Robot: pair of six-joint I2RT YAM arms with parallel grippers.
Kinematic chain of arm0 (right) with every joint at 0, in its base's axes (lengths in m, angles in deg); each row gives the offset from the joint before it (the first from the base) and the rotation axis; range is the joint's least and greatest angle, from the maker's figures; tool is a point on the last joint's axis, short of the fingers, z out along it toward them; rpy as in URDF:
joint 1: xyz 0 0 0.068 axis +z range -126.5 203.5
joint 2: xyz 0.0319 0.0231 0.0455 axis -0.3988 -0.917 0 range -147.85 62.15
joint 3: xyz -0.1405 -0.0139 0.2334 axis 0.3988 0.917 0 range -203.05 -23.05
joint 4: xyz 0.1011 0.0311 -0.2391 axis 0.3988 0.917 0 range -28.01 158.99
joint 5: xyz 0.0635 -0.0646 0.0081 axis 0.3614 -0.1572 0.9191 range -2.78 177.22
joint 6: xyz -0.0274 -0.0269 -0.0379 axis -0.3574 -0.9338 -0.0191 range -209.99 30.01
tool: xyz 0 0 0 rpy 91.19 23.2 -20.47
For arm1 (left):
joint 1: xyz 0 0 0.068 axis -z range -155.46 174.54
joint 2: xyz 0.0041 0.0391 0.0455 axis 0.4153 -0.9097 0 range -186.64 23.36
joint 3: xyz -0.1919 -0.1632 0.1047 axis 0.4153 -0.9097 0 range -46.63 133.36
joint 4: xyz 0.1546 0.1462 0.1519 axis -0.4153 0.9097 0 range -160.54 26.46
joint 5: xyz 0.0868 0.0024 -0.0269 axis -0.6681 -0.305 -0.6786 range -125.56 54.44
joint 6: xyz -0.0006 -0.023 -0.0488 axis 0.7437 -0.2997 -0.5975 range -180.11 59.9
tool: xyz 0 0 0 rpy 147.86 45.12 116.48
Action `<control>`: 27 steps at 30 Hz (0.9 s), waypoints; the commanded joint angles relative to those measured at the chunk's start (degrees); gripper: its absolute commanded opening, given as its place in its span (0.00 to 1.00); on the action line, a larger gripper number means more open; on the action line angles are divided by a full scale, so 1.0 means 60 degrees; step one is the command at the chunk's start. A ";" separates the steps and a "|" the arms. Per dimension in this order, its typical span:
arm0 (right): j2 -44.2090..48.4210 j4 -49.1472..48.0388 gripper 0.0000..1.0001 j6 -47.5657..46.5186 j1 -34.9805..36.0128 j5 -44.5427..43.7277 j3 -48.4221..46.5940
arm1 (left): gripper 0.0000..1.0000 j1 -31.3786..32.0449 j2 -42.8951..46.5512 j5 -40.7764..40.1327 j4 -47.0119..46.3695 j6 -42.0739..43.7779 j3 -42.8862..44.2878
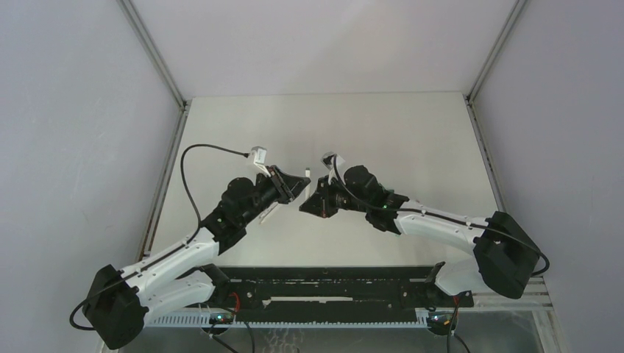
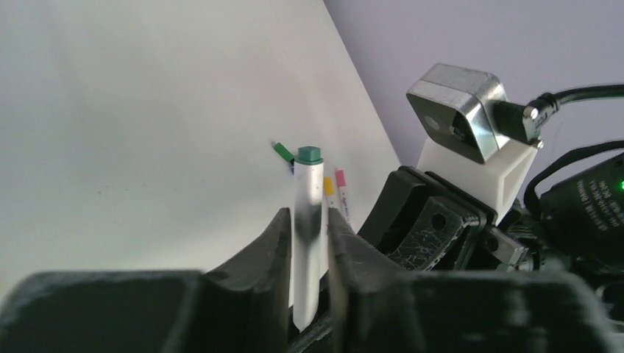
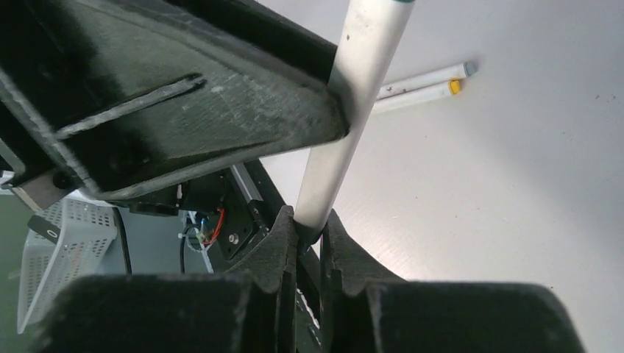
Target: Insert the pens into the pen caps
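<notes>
A white pen (image 2: 309, 191) with a green end (image 2: 310, 154) stands between the fingers of my left gripper (image 2: 307, 217), which is opening around its barrel. The same pen (image 3: 353, 95) runs down into my right gripper (image 3: 309, 220), whose jaws are shut on its lower end. Both grippers meet above the middle of the table, left gripper (image 1: 296, 184) and right gripper (image 1: 310, 204), with the pen (image 1: 308, 174) held between them. A small green pen cap (image 2: 282, 151) lies on the table beyond. The other pen caps are out of view.
Two more pens lie side by side on the table, one with a yellow tip (image 3: 455, 87) and one with a pale blue tip (image 3: 467, 70). A pink-tipped pen (image 2: 341, 184) shows behind the held one. The right wrist camera (image 2: 460, 121) sits close to my left fingers.
</notes>
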 commanded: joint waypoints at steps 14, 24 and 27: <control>0.1628 0.8072 0.00 -0.2812 -0.1896 0.4677 -0.0422 | 0.78 0.1942 0.2355 -0.0150 0.0008 0.7532 -0.0788; 0.1868 0.9671 0.00 -0.3068 -0.1070 0.6731 -0.0426 | 0.74 0.6040 0.1567 -0.1670 0.0492 0.9963 -0.0848; 0.1777 0.9748 0.00 -0.3042 -0.0894 0.7193 -0.0418 | 0.74 0.7116 0.1400 -0.2408 0.0856 1.0426 -0.0750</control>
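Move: The green-ended pen stands roughly upright, green end up, still between the left hand's pads about its middle. The right fingers are already shut on its lower tip, so the pen's middle is about 4 cm ahead of the right hand and 5 cm above it. The spare pens lie some 7 cm ahead of the left hand, 12 cm to its left and 22 cm below. The green caps are about 12 cm ahead, 25 cm to its right and as far down. The left pads let go of the pen, opening wide. The left hand backs off a few centimetres left and up, then sweeps about 15 cm back and in to the right, rolling and turning clockwise until its open fingers face the pen's green end. The right hand keeps its pinch on the tip and draws the pen right, then about 16 cm back, rolling and turning counter-clockwise to tip it over. ##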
